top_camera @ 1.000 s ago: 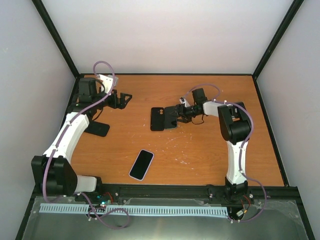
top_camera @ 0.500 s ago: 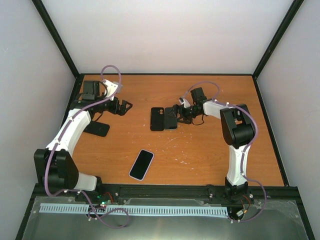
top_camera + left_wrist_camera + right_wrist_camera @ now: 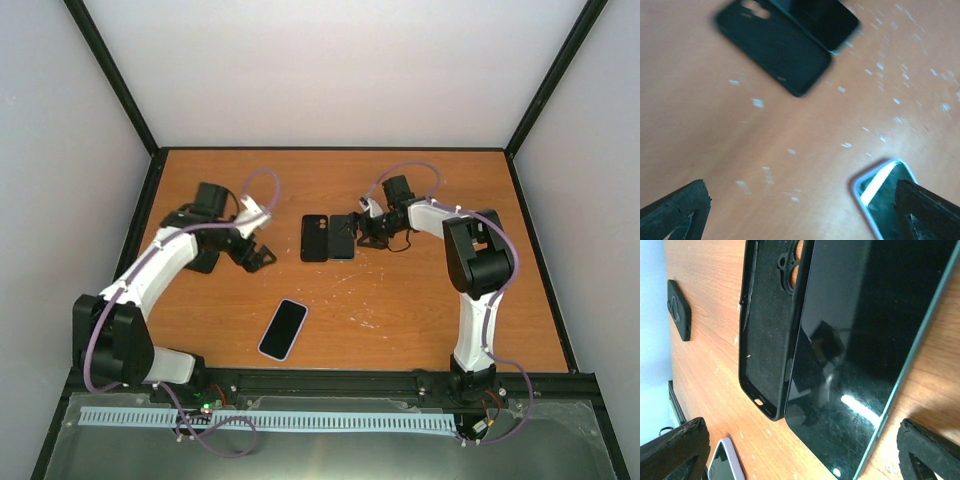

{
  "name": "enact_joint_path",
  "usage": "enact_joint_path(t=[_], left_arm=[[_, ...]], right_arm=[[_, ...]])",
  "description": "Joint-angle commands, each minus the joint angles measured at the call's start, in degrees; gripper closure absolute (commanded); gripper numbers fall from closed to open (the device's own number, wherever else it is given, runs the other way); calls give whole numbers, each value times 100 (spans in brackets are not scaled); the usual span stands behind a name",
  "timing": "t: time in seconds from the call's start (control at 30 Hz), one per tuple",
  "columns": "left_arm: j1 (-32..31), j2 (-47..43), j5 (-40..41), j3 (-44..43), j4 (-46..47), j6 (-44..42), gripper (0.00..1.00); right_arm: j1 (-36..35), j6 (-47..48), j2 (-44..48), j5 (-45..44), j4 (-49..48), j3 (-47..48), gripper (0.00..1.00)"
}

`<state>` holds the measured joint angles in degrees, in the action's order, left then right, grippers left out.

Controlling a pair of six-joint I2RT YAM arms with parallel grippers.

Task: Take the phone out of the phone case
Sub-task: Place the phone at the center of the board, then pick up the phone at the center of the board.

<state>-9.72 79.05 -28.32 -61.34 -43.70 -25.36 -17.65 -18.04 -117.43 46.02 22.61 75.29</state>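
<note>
The empty black phone case (image 3: 316, 237) lies inside-up in the middle of the table. The dark phone (image 3: 342, 238) lies screen-up against its right edge, outside the case. In the right wrist view the phone (image 3: 860, 355) fills the frame beside the case (image 3: 765, 330). My right gripper (image 3: 361, 232) is just right of the phone, open, with nothing between its fingers (image 3: 677, 450). My left gripper (image 3: 262, 258) hovers open left of the case and holds nothing. Its view shows the case (image 3: 772, 47) and the phone (image 3: 822, 20) ahead.
A second phone in a pale case (image 3: 284, 329) lies near the front middle and shows at the left wrist view's lower right (image 3: 885, 195). Another black case (image 3: 200, 258) lies at the left, partly under the left arm.
The right gripper has opened and let go of the phone, which now lies flat beside the case. The left arm has swung from the back left toward the middle.
</note>
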Motion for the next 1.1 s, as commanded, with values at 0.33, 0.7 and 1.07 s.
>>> enact_joint_path(t=[0.33,0.7,1.07], left_arm=[[-3613,-112,1789,1124,-228,-602,0],[-5386,205,2852,1333,264,-207,0],[-5638,288,4013,2215,806,-256,0]], right_arm=[[356,464,685,-291,368,-248,0],[539,301,627,-120,238,-314,0],[612,278,619,-51,230,-353,0]])
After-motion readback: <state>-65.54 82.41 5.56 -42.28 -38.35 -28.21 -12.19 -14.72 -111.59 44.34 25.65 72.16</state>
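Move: The lavender-cased phone lies about 18 cm back, 5 cm to the right and some 15 cm below the left hand. From that hand the empty black case is roughly 8 cm ahead and 10 cm right, the bare phone 8 cm ahead and 17 cm right, both at table height. From the right hand, the lavender-cased phone is about 26 cm back and 18 cm left, the bare phone 4 cm left and 2 cm ahead, both 4 cm below. To the lavender-cased phone comes the left hand, open, sweeping back some 19 cm while sinking 13 cm and swinging right, then easing slightly left again; it turns about 45 degrees clockwise until the fingers point down beside the phone's right long edge. From the bare phone, already released, the open right hand withdraws about 5 cm to the right, rising slightly. ##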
